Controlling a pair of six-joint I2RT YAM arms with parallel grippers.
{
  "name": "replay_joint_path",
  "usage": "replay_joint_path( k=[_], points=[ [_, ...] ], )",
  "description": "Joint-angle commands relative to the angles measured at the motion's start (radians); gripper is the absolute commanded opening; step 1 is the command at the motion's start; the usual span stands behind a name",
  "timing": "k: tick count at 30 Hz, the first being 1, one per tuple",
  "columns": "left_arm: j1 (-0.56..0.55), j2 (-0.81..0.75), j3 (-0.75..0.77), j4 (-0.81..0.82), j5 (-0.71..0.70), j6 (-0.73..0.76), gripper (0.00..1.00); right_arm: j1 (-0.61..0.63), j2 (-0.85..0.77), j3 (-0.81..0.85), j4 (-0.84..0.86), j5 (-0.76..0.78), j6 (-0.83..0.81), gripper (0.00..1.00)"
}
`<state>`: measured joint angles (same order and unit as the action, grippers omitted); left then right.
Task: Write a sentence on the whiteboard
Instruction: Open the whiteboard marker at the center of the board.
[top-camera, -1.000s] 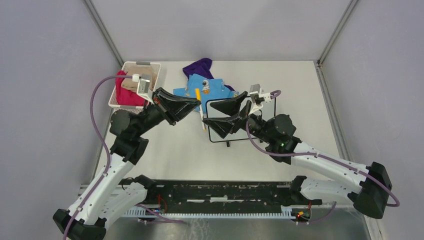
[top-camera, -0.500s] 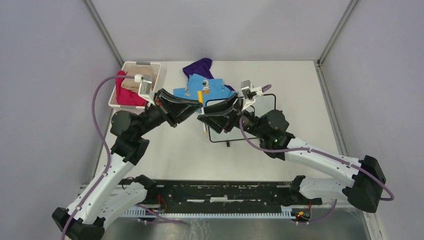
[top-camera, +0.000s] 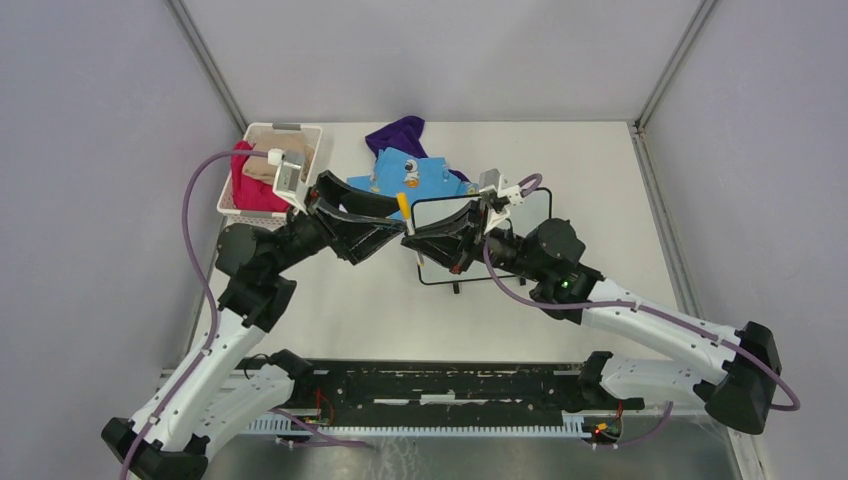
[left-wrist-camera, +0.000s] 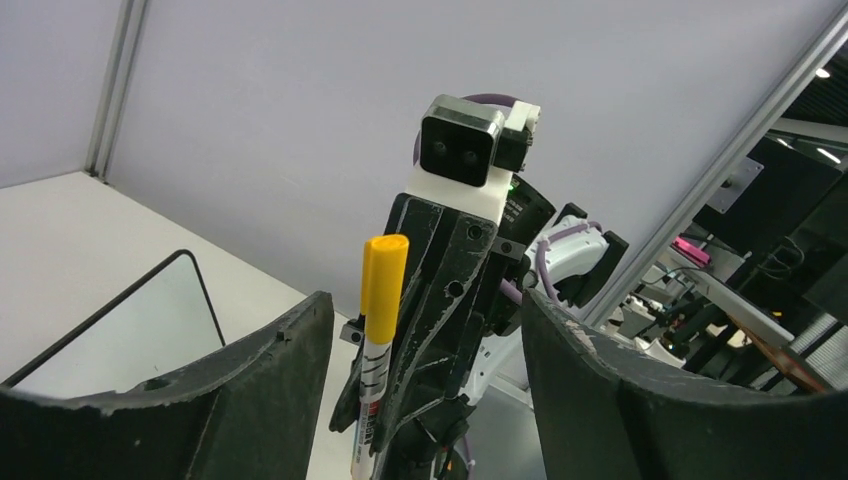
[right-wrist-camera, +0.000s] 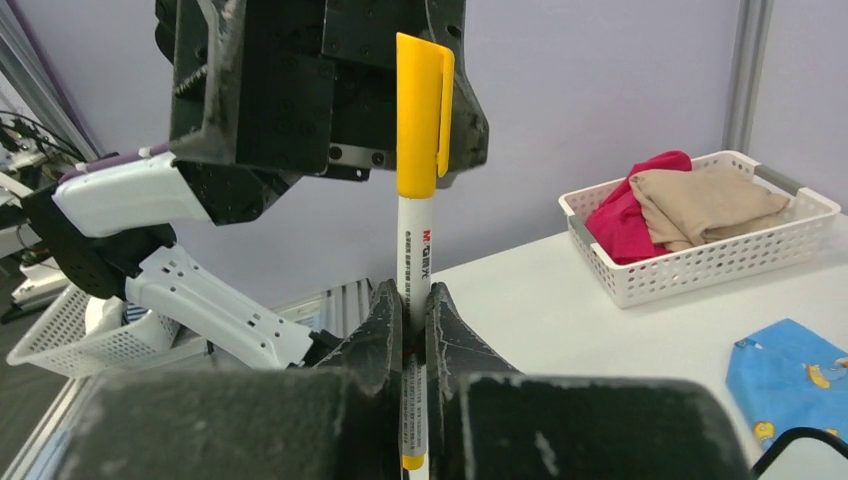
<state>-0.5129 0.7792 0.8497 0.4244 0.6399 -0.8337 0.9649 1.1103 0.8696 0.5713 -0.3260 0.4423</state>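
A marker with a yellow cap and white barrel stands upright between the two arms, above the left end of the whiteboard. My right gripper is shut on the marker's barrel, cap pointing up. My left gripper is open, its fingers spread to either side of the marker without touching it. In the overhead view the left gripper and right gripper meet tip to tip. No sentence shows on the visible part of the whiteboard; the arms hide the rest.
A white basket with red and beige cloths sits at the back left. A blue printed cloth and a purple cloth lie just behind the whiteboard. Grey walls with metal posts enclose the table.
The right gripper moved in and shut on the marker's barrel. The left gripper, which had been shut on the marker, has opened and let it go.
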Motion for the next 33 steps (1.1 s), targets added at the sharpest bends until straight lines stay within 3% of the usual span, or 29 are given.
replay_joint_path(
  k=[1, 14, 20, 24, 31, 33],
  points=[
    [-0.003, -0.005, 0.072, 0.033, 0.055, -0.029, 0.75, -0.001, -0.052, 0.054, -0.077, -0.040, -0.122, 0.00],
    [-0.025, 0.062, 0.094, -0.014, 0.090, -0.016, 0.67, 0.000, -0.052, 0.052, -0.088, -0.070, -0.123, 0.00],
    [-0.038, 0.054, 0.091, -0.066, 0.078, 0.028, 0.58, -0.001, -0.058, 0.048, -0.083, -0.056, -0.124, 0.00],
    [-0.041, 0.039, 0.080, -0.075, 0.068, 0.043, 0.45, -0.001, -0.066, 0.039, -0.088, -0.047, -0.131, 0.00],
    [-0.043, 0.032, 0.083, -0.090, 0.059, 0.061, 0.05, -0.001, -0.069, 0.037, -0.091, -0.051, -0.129, 0.00],
    [-0.043, 0.025, 0.079, -0.093, 0.053, 0.066, 0.02, 0.000, -0.072, 0.035, -0.088, -0.051, -0.122, 0.04]
  ],
)
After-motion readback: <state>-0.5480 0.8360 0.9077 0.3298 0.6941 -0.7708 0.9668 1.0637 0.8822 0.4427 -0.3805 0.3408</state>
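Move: Just past the left fingertips, the yellow cap of the upright marker sits about 2 cm to the right and 1 cm ahead, level with them. The right hand already pinches the white barrel, the cap being some 6 cm above that hand, 1 cm ahead and 1 cm left. Counted from the left hand, the whiteboard's middle lies roughly 23 cm ahead, 17 cm right and 40 cm down; the blue cloth about 36 cm ahead, 4 cm right, equally low. Lifting about 1.5 cm and edging back first, the open left hand then dips some 2.5 cm while reaching right over the marker's top end, and closes its fingers on the yellow cap from front and back. The right hand keeps its pinch on the barrel, easing slightly back and down with a small tilt of about 5 degrees, then nearly holds still. ##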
